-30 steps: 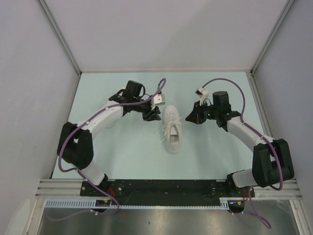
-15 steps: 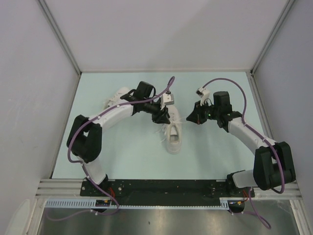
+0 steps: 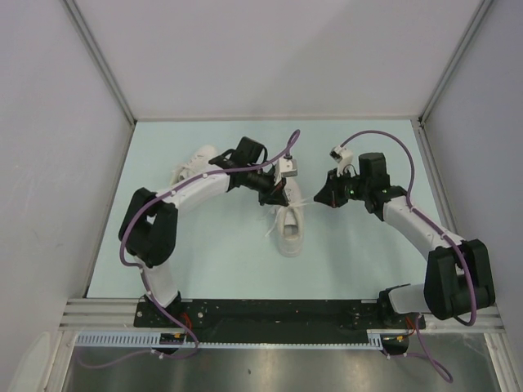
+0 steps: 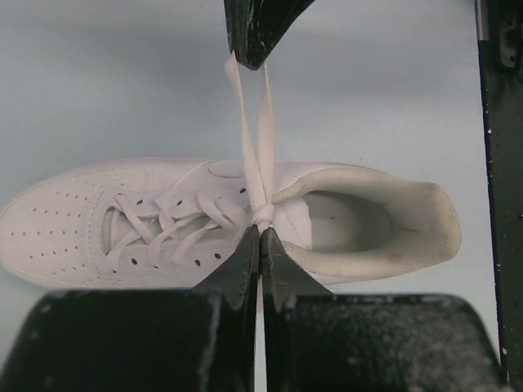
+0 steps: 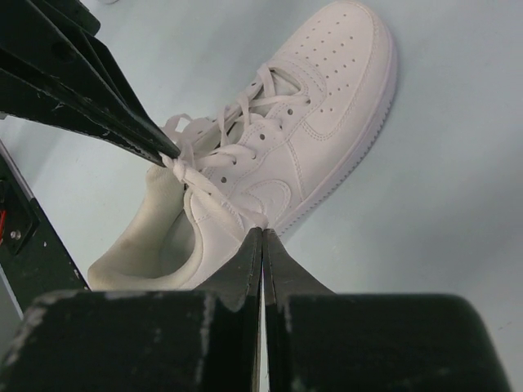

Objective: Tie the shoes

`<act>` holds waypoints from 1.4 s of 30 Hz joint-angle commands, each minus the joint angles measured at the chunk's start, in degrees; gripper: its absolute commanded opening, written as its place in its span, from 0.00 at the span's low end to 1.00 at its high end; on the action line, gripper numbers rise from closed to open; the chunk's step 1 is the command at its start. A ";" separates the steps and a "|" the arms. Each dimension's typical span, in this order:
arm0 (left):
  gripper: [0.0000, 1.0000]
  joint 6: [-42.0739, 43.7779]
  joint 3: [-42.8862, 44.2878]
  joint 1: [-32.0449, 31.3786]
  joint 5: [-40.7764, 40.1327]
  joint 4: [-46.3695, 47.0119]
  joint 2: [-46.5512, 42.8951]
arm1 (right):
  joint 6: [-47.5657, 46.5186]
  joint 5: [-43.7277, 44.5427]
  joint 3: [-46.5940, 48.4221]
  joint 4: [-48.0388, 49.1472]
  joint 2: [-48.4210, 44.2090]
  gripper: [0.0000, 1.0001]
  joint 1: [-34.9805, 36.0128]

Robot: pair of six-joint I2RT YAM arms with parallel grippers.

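Note:
One white shoe (image 3: pixel 291 233) lies mid-table with its toe toward the back wall. It fills the left wrist view (image 4: pixel 98 220) and the right wrist view (image 5: pixel 327 98). My left gripper (image 3: pixel 278 198) (image 4: pixel 260 233) is shut on the lace at the knot over the shoe's tongue. From that knot two lace strands (image 4: pixel 265 139) (image 5: pixel 216 196) run taut to my right gripper (image 3: pixel 320 198) (image 5: pixel 262 234), which is shut on them just right of the shoe. A second white shoe (image 3: pixel 189 166) lies at the back left, partly hidden behind the left arm.
Grey walls with metal posts close in the pale table (image 3: pixel 204 261) at the back and on both sides. A black base rail (image 3: pixel 270 310) runs along the near edge. Purple cables loop above both wrists.
The left arm has swung right, from beside the shoe to over its tongue, and its jaws have closed on the lace at the knot. The right gripper has barely moved.

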 commanded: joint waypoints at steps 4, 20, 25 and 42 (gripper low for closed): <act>0.00 4.02 1.59 2.55 0.58 -6.19 -2.75 | -4.63 2.56 1.63 -2.80 -2.48 0.00 -2.37; 0.00 10.97 -1.92 4.84 -2.24 -9.53 -3.55 | -12.90 6.42 0.23 -5.44 0.60 0.00 -4.57; 0.00 12.20 -2.63 5.19 -2.76 -9.36 -3.55 | -15.10 7.22 -1.00 -5.53 0.86 0.00 -5.71; 0.17 9.83 -2.72 4.50 -3.74 -5.32 -3.98 | -10.62 3.44 -1.80 1.07 2.10 0.00 -1.41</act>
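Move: The left fingers are shut on the lace right at the knot, which lies about 1 cm to their right and 1 cm below. From the right hand, which already holds the two long strands, the knot is some 10 cm to the left, 2 cm back and roughly 2 cm lower. The shoe's foot opening is centred about 7 cm behind the knot and 3 cm below it; the toe lies some 8 cm ahead of it and 5 cm below. Both hands keep their pinch on the laces and haul them apart from the knot: the left about 3.5 cm left, mainly early on, while sinking nearly 3 cm, the right some 3.5 cm right and then mostly down, about 5 cm in all, easing back a touch at the end. The right fingers tip down about 10 degrees. ##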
